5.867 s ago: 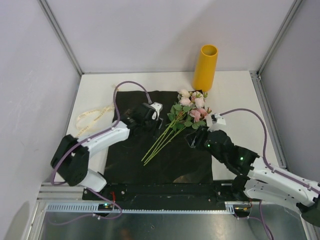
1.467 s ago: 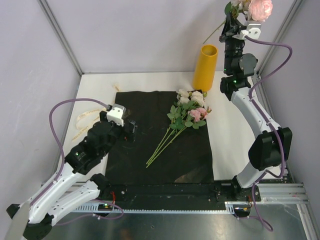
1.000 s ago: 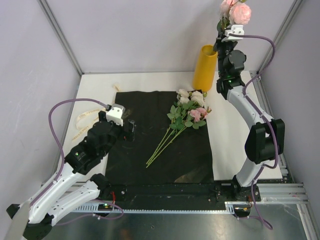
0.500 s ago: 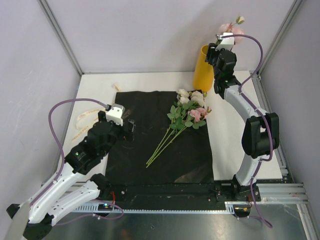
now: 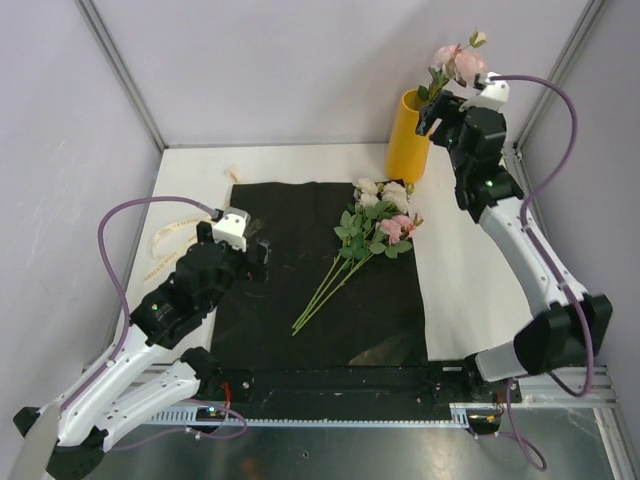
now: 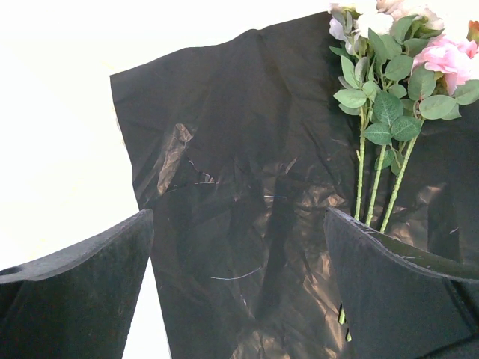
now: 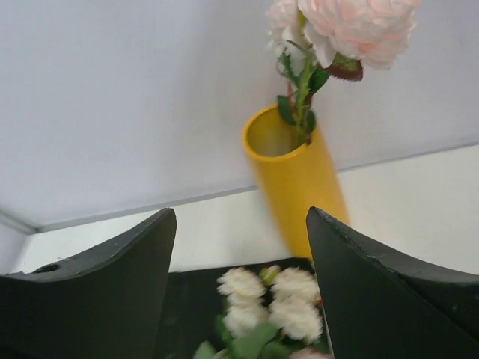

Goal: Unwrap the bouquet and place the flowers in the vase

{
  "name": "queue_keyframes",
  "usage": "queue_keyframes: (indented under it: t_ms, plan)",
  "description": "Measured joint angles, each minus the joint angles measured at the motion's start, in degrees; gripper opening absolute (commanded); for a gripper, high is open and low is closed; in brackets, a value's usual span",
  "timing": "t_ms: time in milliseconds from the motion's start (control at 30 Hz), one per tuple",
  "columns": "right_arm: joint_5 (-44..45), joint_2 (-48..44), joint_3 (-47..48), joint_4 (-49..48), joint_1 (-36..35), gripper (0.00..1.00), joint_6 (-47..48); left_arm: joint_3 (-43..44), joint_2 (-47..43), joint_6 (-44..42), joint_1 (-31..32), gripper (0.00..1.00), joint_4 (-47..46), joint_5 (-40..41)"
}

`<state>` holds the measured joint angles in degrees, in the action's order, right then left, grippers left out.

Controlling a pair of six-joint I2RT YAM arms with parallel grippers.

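Observation:
The mustard-yellow vase [image 5: 410, 140] [image 7: 296, 176] stands at the back of the table with one pink rose [image 5: 455, 60] [image 7: 352, 22] upright in it. My right gripper [image 5: 432, 115] [image 7: 239, 292] hovers open and empty just right of the vase's rim. The other flowers [image 5: 378, 225] [image 6: 389, 90] [image 7: 277, 295], pink and cream roses on long green stems, lie on the unfolded black wrapping sheet [image 5: 300, 300] [image 6: 247, 187]. My left gripper [image 5: 255, 262] [image 6: 239, 284] hangs open and empty over the sheet's left part, apart from the stems.
A cream ribbon [image 5: 175, 240] lies on the white table left of the sheet. Metal frame posts and grey walls close in the back and sides. The arms' base rail runs along the near edge.
My right gripper has opened and let go of the pink rose, which now stands in the vase. The right arm has reached up and back to the vase. The left arm has risen and moved left.

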<state>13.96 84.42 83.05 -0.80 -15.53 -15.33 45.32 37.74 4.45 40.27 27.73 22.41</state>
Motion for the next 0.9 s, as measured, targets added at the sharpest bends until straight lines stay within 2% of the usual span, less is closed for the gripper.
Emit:
queue_keyframes:
  t_ms: [167,333,433,567,667,900]
  plan:
    - [0.13,-9.16,-3.3,7.85,-3.41,0.74,-8.35,0.0,0.0,-0.02,0.0,1.0,0.0,0.22]
    - [-0.92,-18.14,-13.44,14.49,-10.08,0.71,-17.46,0.0,0.17,-0.09,0.0,1.0,0.0,0.94]
    - [-0.9,-20.46,-19.87,17.0,-14.62,0.69,-23.67,0.0,0.79,-0.04,0.0,1.0,0.0,0.13]
    - [-0.31,-20.74,-29.2,18.21,-21.24,0.67,-32.46,0.0,1.75,-0.04,0.0,1.0,0.11,-1.4]
    - [-0.46,-20.0,-35.19,17.0,-24.68,0.61,-37.46,0.0,1.53,-0.44,0.0,0.99,0.52,-2.14]
    - [-0.94,-13.46,-42.14,8.96,-26.38,0.52,-44.13,-0.92,-0.28,-0.57,0.0,1.0,1.07,-1.68]
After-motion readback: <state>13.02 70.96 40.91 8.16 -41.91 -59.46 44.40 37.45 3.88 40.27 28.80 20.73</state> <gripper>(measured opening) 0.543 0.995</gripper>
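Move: The roses still on the table lie well below the right hand, some 14 cm back, about 15 cm to its left and around 37 cm down at mid-stem. The yellow vase is straight ahead by about 12 cm, its middle some 26 cm below the hand. The black wrap under the roses centres 18 cm back, 23 cm left and 38 cm down. From the left hand the roses are about 10 cm ahead, 20 cm right, 23 cm below. The remaining roses' stems are what the right hand heads for: empty and open, it backs away from the vase by about 20 cm, almost level at first, then sweeps down some 27 cm while swinging left. On the way its fingers tip some 40 degrees downward, its left side rolls up, and the gap narrows partway, stopping above the stems without gripping them. ##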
